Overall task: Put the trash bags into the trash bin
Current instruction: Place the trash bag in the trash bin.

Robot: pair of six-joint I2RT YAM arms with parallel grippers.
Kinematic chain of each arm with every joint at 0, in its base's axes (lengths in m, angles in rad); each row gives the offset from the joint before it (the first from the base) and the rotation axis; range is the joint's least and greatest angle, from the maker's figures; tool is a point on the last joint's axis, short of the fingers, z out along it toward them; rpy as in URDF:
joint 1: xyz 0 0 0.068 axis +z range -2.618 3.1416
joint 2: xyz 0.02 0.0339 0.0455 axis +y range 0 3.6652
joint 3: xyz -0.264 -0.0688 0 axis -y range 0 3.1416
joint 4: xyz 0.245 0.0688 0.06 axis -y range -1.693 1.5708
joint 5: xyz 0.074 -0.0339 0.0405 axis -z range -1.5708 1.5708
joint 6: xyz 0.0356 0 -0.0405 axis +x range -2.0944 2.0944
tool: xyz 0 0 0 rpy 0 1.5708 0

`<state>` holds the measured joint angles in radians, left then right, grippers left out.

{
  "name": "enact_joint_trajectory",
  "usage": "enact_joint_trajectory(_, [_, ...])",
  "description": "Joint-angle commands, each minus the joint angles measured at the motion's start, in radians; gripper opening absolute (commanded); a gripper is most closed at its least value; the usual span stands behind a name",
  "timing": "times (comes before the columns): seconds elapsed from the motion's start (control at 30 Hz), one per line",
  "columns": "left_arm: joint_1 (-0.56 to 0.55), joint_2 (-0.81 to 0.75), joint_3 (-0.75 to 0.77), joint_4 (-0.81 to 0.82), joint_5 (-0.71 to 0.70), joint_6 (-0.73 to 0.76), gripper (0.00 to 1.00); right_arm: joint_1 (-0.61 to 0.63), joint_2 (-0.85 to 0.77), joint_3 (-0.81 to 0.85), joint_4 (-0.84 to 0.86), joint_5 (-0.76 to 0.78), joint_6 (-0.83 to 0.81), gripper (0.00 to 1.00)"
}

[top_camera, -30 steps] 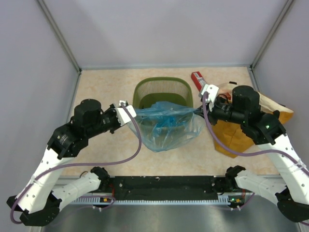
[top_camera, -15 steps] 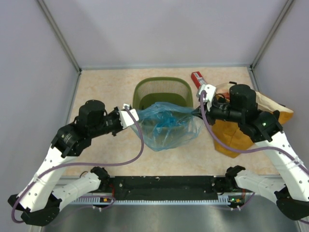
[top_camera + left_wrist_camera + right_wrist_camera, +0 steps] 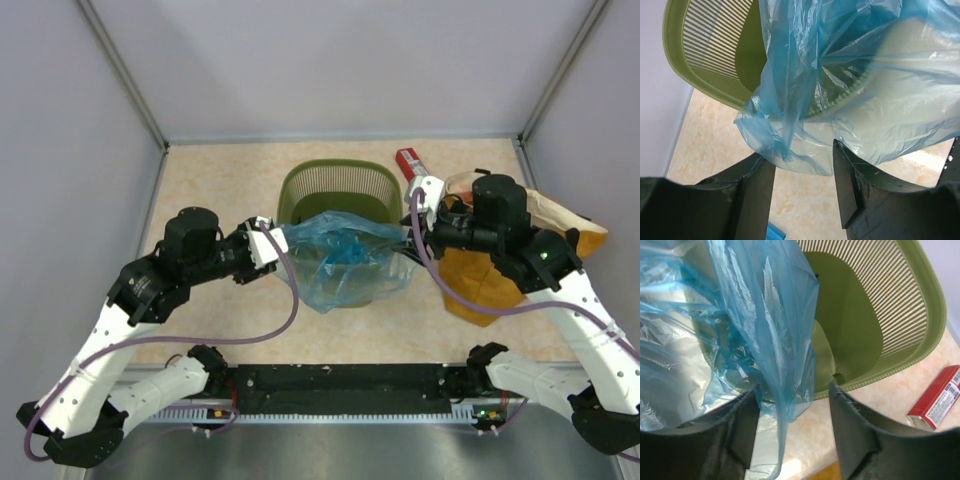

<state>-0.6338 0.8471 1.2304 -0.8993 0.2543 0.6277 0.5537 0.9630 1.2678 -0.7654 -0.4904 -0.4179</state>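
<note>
The big light-blue trash bag (image 3: 345, 262) is draped over the near rim of the olive-green trash bin (image 3: 335, 170), partly inside it and partly hanging down its front. My left gripper (image 3: 272, 240) stands open at the bag's left edge. In the left wrist view the film (image 3: 850, 100) hangs just above the gap of the left gripper (image 3: 802, 162), with the bin (image 3: 700, 50) behind. My right gripper (image 3: 410, 232) stands open at the bag's right edge. There a fold of film (image 3: 770, 330) dangles between the spread fingers of the right gripper (image 3: 795, 400), touching the left one.
A flat red box (image 3: 408, 162) lies right of the bin, also seen in the right wrist view as the red box (image 3: 937, 397). The mustard-orange sack (image 3: 490, 280) sits under my right arm. A small blue folded piece (image 3: 774, 232) lies on the table below my left fingers.
Both grippers were shut on the bag's edges and have now opened, letting go of it. Both arms moved slightly inward toward the bin, and the bag slackened over the rim.
</note>
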Motion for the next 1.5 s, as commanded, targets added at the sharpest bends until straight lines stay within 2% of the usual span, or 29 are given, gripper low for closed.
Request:
enact_joint_trajectory(0.0, [-0.001,-0.008,0.021,0.010,0.030,0.006,0.54,-0.009,-0.003,0.028,-0.060,-0.020,-0.030,0.63])
enact_joint_trajectory(0.1, [-0.003,-0.010,0.009,0.010,0.016,0.017,0.54,-0.011,-0.006,0.048,-0.084,-0.028,-0.044,0.71])
enact_joint_trajectory(0.3, [-0.003,-0.005,-0.002,0.030,-0.007,0.026,0.53,-0.009,-0.004,0.100,-0.110,-0.027,-0.044,0.78])
enact_joint_trajectory(0.5, [-0.004,0.010,-0.012,0.068,-0.032,0.032,0.53,-0.011,0.008,0.134,-0.127,-0.074,-0.028,0.79])
enact_joint_trajectory(0.83, [-0.003,0.044,-0.088,0.181,-0.138,0.061,0.53,-0.009,0.000,0.022,-0.127,-0.105,-0.036,0.80])
enact_joint_trajectory(1.17, [-0.003,0.044,-0.123,0.278,-0.245,0.032,0.55,-0.011,0.002,-0.033,-0.117,-0.013,-0.061,0.79])
enact_joint_trajectory(1.47, [-0.004,0.040,-0.186,0.425,-0.382,0.015,0.55,-0.009,-0.035,-0.002,-0.112,0.075,-0.130,0.80])
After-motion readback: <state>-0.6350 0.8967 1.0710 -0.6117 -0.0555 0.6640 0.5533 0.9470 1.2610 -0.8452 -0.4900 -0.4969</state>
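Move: Between the two hands, the blue trash bag lies slumped over the bin's near rim, its middle about 11 cm right and 3 cm back of the left hand, 6 cm below it; the trash bin's middle is some 5 cm ahead, 11 cm right and 17 cm down. From the right hand the trash bag is 10 cm left and 4 cm back, the bin 10 cm left and 4 cm ahead. The red box lies 15 cm ahead and 5 cm right of that hand, the brown bag level with it, 19 cm right. Reaching forward beside the bin's left rim, the half-open left hand waits briefly, then goes about 7 cm, sinking 2 cm, drifting slightly left at the end and turning some 15 degrees counter-clockwise, the bag's edge still at its fingertips. The right hand spreads its fingers wider around the film without gripping, backs off and rises slightly, then sinks 2 to 3 cm and eases forward again. ##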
